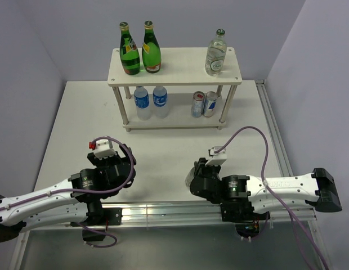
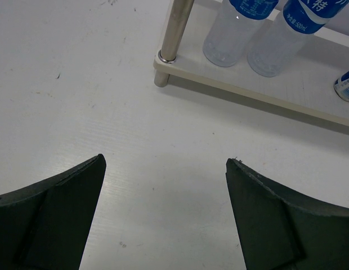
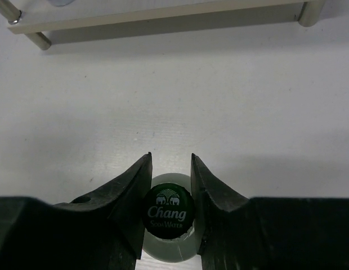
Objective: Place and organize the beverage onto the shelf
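Note:
The shelf [image 1: 180, 67] stands at the back of the table, and its lower board shows in both wrist views [image 2: 247, 93] [image 3: 163, 17]. My right gripper [image 3: 170, 156] is shut on a clear bottle with a dark green "Chang Soda Water" cap [image 3: 170, 211], seen from straight above, with the jaws pressed against both sides of the cap. In the top view the right gripper [image 1: 196, 171] sits in front of the shelf's right half, covering most of that bottle. My left gripper [image 2: 166, 163] [image 1: 115, 160] is open over bare table, holding nothing.
The top board carries two green bottles [image 1: 129, 56] [image 1: 151, 55] on its left and a clear glass bottle [image 1: 215, 56] on its right. Below stand two water bottles [image 1: 142, 101] [image 1: 160, 100] [image 2: 233, 34] and two cans [image 1: 197, 104] [image 1: 211, 104]. Walls close in on the table's sides.

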Robot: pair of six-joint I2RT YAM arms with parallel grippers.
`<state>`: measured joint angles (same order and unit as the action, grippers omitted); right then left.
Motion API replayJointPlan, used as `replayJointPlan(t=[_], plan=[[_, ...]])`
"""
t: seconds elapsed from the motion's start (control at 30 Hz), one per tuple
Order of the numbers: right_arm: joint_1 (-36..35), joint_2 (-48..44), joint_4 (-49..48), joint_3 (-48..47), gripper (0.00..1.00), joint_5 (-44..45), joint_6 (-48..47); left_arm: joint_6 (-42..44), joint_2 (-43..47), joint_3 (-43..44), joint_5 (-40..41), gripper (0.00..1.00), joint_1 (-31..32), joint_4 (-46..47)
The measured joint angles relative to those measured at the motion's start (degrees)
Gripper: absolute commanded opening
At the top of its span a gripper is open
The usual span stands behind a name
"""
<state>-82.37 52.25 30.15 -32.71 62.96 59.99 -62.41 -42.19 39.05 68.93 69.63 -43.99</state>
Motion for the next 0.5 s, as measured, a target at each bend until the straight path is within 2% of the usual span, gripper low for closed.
replayJointPlan(t=[0.2,0.33,0.5], plan=[[0.0,3.2,1.7,-3.7,0.0,-1.2,-5.2,0.0,0.0,0.0,0.0,0.94,0.0,0.0],[0.0,5.6,1.9,-11.6,0.0,-0.8,-14.7,0.0,0.1,0.0,0.0,0.94,0.0,0.0],[4.3,6.8,-7.2,-24.7,0.0,-3.0,-31.4,0.1,0.7,0.0,0.0,0.95,0.0,0.1]])
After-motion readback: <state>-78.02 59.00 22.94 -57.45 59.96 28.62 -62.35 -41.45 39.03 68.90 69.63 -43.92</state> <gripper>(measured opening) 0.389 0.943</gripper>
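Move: My right hand already has the soda water bottle pinched at its neck, just under the cap, and the open stretch of the top shelf lies about 33 cm ahead, 3 cm left and 17 cm above. The clear bottle already up there is some 7 cm to the right of that spot, level with it. The two cans on the lower shelf are roughly 33 cm ahead of my right hand, 4 cm right and 5 cm below. From my left hand the spot is about 30 cm ahead, 25 cm right and 12 cm up. I keep my right fingers shut on the bottle's neck and pull it up off the table, slowly at first and then ever faster, about 14 cm in all. On the way I swing some 5 cm left and, late on, edge forward towards the shelf, while the wrist tips my fingers up by about 10 degrees. ##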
